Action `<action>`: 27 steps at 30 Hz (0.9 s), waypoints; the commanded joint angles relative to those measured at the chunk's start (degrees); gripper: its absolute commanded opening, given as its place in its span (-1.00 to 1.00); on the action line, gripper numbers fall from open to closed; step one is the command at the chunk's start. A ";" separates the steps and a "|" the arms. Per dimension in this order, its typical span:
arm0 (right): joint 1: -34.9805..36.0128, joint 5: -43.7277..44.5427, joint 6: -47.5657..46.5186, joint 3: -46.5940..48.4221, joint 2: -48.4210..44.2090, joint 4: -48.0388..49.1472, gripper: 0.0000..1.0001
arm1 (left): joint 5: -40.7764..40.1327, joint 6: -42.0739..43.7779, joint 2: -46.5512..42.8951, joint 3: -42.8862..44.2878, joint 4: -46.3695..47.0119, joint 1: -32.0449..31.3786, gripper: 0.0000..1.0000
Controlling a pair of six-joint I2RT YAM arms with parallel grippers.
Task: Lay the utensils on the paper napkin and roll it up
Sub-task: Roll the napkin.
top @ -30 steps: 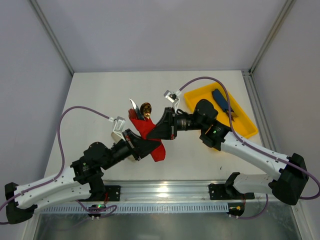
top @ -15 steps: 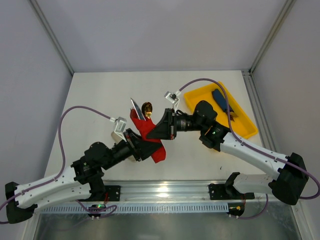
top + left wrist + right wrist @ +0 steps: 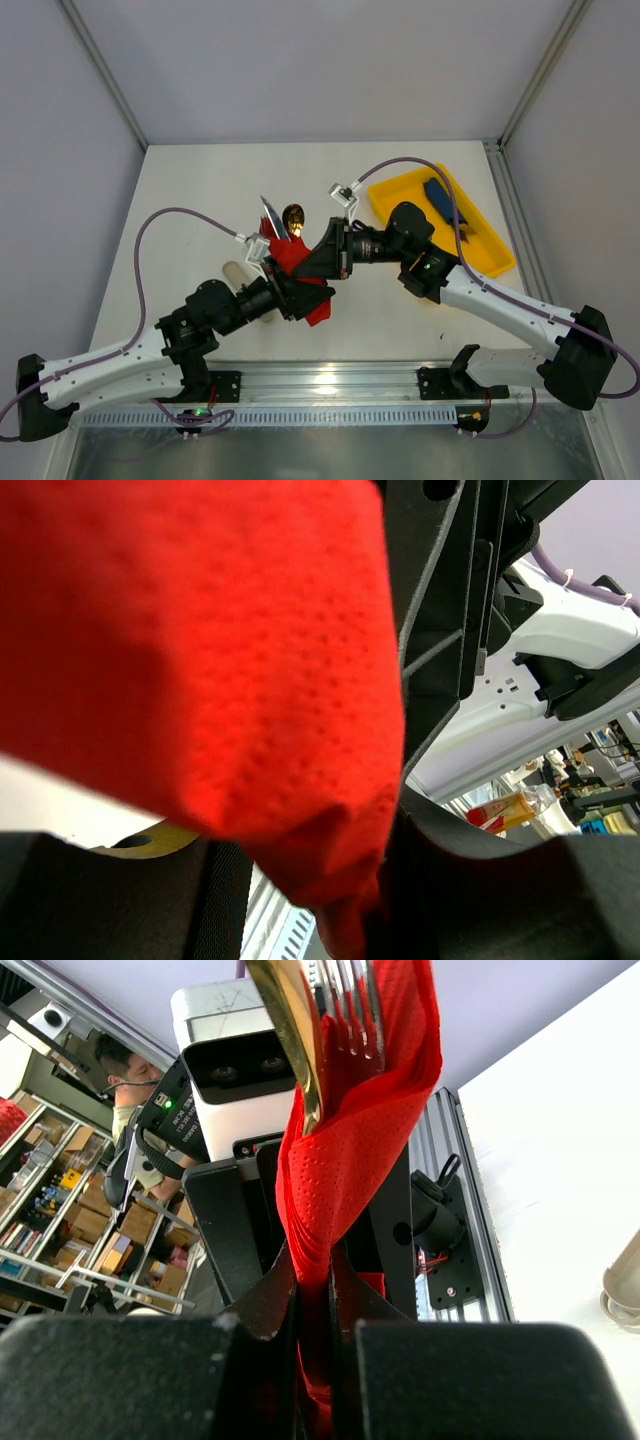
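Observation:
The red paper napkin [image 3: 289, 256] is wrapped round the utensils and held off the table in the middle. The spoon's bowl [image 3: 293, 215] and the fork's tines [image 3: 268, 212] stick out of its far end. My right gripper [image 3: 308, 267] is shut on the roll; in the right wrist view its jaws [image 3: 315, 1300] pinch the red paper [image 3: 350, 1160] below the spoon [image 3: 285, 1030] and fork [image 3: 350, 1005]. My left gripper [image 3: 303, 291] sits at the roll's near end. Its jaws [image 3: 320, 900] stand open, with the napkin [image 3: 200, 630] hanging between them and brushing the right finger.
A yellow tray [image 3: 487, 240] at the back right holds a flat dark-blue item [image 3: 440, 200]. A pale beige sleeve [image 3: 235, 272] lies on the table beside the left arm, also seen as a beige sleeve [image 3: 625, 1280] at the right wrist view's edge.
The left gripper has opened its jaws, and the left arm has shifted a little right and forward. The right gripper still holds the roll in the same place.

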 commanded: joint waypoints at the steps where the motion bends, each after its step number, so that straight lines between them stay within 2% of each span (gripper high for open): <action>1: 0.37 0.09 0.63 1.54 -1.45 4.92 -0.93 | -0.86 0.72 0.05 1.04 1.10 0.00 -0.05; 7: 0.37 0.00 0.45 1.46 -1.27 4.92 -0.93 | -0.86 0.37 -0.57 -0.19 3.81 0.00 -0.03; 17: 0.37 0.70 -0.87 1.45 -1.80 3.16 -0.93 | -2.71 -0.33 -2.32 -1.77 4.08 0.00 -0.16; 27: 0.55 0.97 -1.13 1.37 -2.06 2.64 -0.92 | -3.85 -0.69 -3.12 -2.22 3.99 0.00 -0.52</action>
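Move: Just between the left hand's half-open fingers hangs the lower end of the rolled napkin, its middle about 1 cm back and 2 cm below the hand point. The spoon bowl sticks out of the roll some 15 cm ahead of that hand, 4 cm left and 11 cm higher; the knife tip lies about 16 cm ahead, 8 cm left and 12 cm up. From the right hand, which pinches the roll's waist, that lower end is roughly 7 cm back, 2 cm right and 6 cm below. Closing around the napkin's lower end, the left fingers narrow from about half open to a quarter open, while that hand, still at first, eases about 1 cm left and up with hardly any turn. The right hand keeps its pinch on the roll's waist and holds the bundle up, creeping only half a centimetre forward late on. ##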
